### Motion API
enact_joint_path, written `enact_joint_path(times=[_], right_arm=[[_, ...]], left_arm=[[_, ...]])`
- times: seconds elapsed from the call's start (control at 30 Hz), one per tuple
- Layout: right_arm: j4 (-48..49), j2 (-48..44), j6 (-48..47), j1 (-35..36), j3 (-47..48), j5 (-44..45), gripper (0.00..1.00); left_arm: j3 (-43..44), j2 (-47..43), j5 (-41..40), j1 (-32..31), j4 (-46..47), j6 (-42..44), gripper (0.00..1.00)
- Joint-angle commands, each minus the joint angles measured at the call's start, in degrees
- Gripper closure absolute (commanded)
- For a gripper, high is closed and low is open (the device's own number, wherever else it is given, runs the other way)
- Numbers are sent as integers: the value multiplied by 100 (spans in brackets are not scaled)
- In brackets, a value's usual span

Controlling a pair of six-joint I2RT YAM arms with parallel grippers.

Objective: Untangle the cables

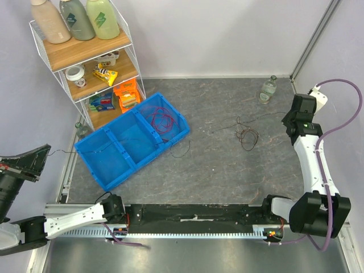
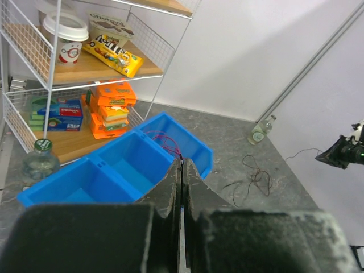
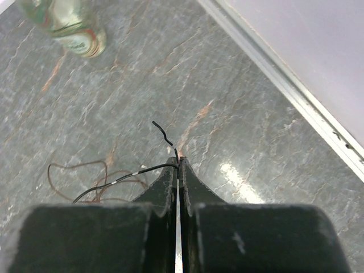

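Observation:
A red cable bunch (image 1: pixel 161 120) lies in the right compartment of the blue bin (image 1: pixel 111 173); it also shows in the left wrist view (image 2: pixel 166 140). A dark brown loopy bunch (image 1: pixel 248 138) lies on the floor, also seen in the left wrist view (image 2: pixel 257 177) and the right wrist view (image 3: pixel 85 176). My right gripper (image 1: pixel 287 119) is shut on a thin black wire (image 3: pixel 122 179) that runs left toward that bunch. My left gripper (image 1: pixel 44 152) is shut at the far left, beyond the bin, with a hair-thin black wire (image 2: pixel 183 165) between its jaws.
A wire shelf (image 1: pixel 85 62) with bottles, a cup and snack boxes stands at the back left. A small glass bottle (image 1: pixel 268 90) stands at the back right, another bottle (image 1: pixel 81 129) by the shelf foot. Walls close the right and back sides.

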Motion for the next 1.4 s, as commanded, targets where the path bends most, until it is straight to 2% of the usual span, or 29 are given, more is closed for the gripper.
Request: enact_joint_path(times=[0.0,0.2,0.47,0.6,0.73,0.9,1.07,1.2,1.27,1.37], right_arm=[[142,131,68,-414,429,238,100],[107,482,68,-897,991,396,100],[10,983,-64,-924,1809,547,100],[19,1291,-178,-933,2055,765,100],[11,1563,-284,-915,2266,836,100],[37,1774,-389,-880,2565,959,100],[37,2003,-547,-670,2890,1178,100],[98,2065,-845,-222,3005,1503,100],[195,2073,-1126,155,3005,1715,100],[55,2135,-1295,525,2961,1285,100]], left_arm=[[367,-226,-497,-9,3,27,98],[797,-227,-901,-18,-392,124,98],[1896,-104,-1201,-9,-1060,247,98],[2151,28,-1445,-27,-1165,457,98],[2775,134,-1780,-9,-1070,922,98],[3057,55,-2325,0,-508,2065,98],[3049,-77,-2650,8,-94,2593,98],[2628,-121,-2423,-9,-94,2445,98],[2250,-51,-2352,-9,-190,2243,98],[1706,256,-1634,-27,-760,1076,98]])
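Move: The right hand, gripping one end of the black cable, has the loose cable loops level with it in reach, about 14 cm to its left and 20 cm below; the clear bottle is some 20 cm ahead, 3 cm left and 12 cm down. From the left hand, high up with the other end, the loops lie roughly 24 cm ahead, 66 cm right and 41 cm below, the blue box's middle 21 cm ahead, 13 cm right and 39 cm down. Both shut grippers keep their pinch on the black cable and draw its ends apart. The left hand sweeps about 15 cm left, away from the box, turning some 20 degrees counter-clockwise and rolling its left side up; the right swings nearly 10 cm right, away from the loops, while rising, then goes on forward and up, about 8 cm each, coming back left a little at the end. ##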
